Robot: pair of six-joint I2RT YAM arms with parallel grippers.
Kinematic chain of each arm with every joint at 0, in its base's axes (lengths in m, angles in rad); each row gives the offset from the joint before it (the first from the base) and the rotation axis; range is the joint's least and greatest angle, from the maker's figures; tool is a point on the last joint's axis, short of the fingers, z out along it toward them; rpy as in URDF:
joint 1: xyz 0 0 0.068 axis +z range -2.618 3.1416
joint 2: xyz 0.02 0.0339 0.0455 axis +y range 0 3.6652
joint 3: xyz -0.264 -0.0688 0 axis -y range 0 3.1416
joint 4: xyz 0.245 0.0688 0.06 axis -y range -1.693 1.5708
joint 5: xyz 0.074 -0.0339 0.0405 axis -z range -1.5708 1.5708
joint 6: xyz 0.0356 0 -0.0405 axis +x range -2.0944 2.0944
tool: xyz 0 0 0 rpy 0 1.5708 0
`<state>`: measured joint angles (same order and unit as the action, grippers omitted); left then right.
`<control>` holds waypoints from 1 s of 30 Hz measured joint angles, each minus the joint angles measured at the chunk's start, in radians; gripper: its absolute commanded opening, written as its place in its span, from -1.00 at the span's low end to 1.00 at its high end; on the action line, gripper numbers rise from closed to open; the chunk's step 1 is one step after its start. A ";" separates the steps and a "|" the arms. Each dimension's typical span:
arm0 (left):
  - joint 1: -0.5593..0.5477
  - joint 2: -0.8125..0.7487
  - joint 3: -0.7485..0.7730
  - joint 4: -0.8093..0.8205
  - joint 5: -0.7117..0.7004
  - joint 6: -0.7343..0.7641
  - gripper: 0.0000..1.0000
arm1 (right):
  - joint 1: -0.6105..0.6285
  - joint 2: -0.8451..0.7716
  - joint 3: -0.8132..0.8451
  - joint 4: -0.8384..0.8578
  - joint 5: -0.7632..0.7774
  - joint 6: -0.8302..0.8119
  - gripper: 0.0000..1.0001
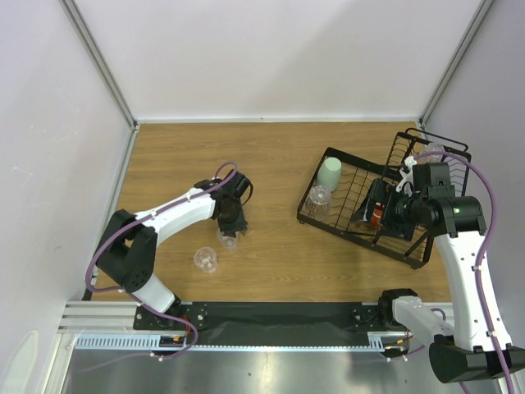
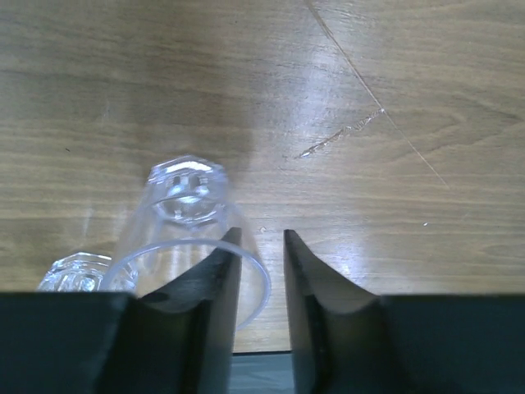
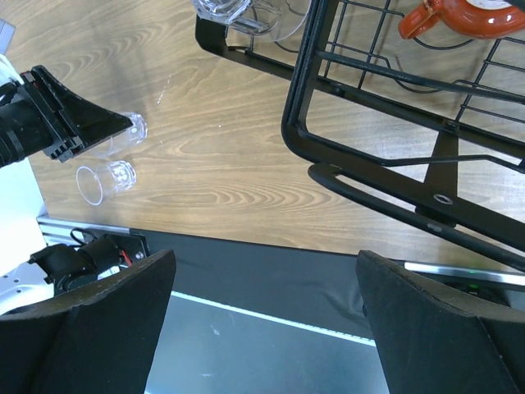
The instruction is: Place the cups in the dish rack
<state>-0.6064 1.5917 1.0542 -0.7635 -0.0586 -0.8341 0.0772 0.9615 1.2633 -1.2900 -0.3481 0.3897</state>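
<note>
My left gripper [image 2: 262, 279] stands over a clear tumbler [image 2: 187, 215] on the wooden table, its jaws narrowly apart. The left finger [image 2: 209, 283] is inside the rim and the right finger [image 2: 316, 287] outside, with the tumbler wall in the gap and clear of the right finger. In the top view that tumbler [image 1: 227, 239] sits just below the left gripper [image 1: 232, 220]. A second clear tumbler [image 1: 205, 259] stands nearer the bases. The black dish rack [image 1: 349, 228] holds a mint cup [image 1: 330, 173], a clear tumbler [image 1: 318, 197] and the orange mug [image 3: 467, 16]. My right gripper [image 3: 262, 328] hovers wide open and empty at the rack's near edge.
White walls with metal posts enclose the table on three sides. A black mat and aluminium rail [image 1: 271, 316] run along the near edge between the arm bases. The rack's taller wire basket [image 1: 435, 160] rises at the far right.
</note>
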 measured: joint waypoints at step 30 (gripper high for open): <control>0.048 -0.029 0.196 -0.151 0.157 0.141 -0.99 | 0.000 -0.083 -0.019 0.085 -0.117 0.039 1.00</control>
<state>-0.5583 1.5631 1.2503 -0.9146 0.0982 -0.6933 0.0772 0.8783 1.2442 -1.2053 -0.4648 0.4282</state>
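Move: The clear cup stands upright with its middle roughly 3 cm left of the left hand point, 1 cm back and 4 cm below; the half-closed fingers straddle the right side of its rim. A second clear cup stands about 6 cm back of that cup and 6 cm left of it. The rack cup is some 8 cm ahead of the left hand and 23 cm right. From the right hand, the cup aimed at is roughly 5 cm ahead, 35 cm left and 23 cm below. Staying in place at first, the left hand closes its fingers on the cup's right rim wall, one finger inside and one outside, then lifts about 6 cm, easing slightly right and forward while the wrist turns a little clockwise and swings the fingertips rightward. The empty right hand, open over the rack, rises some 2.5 cm and shifts 2 cm left, its fingers tilting out and left. ##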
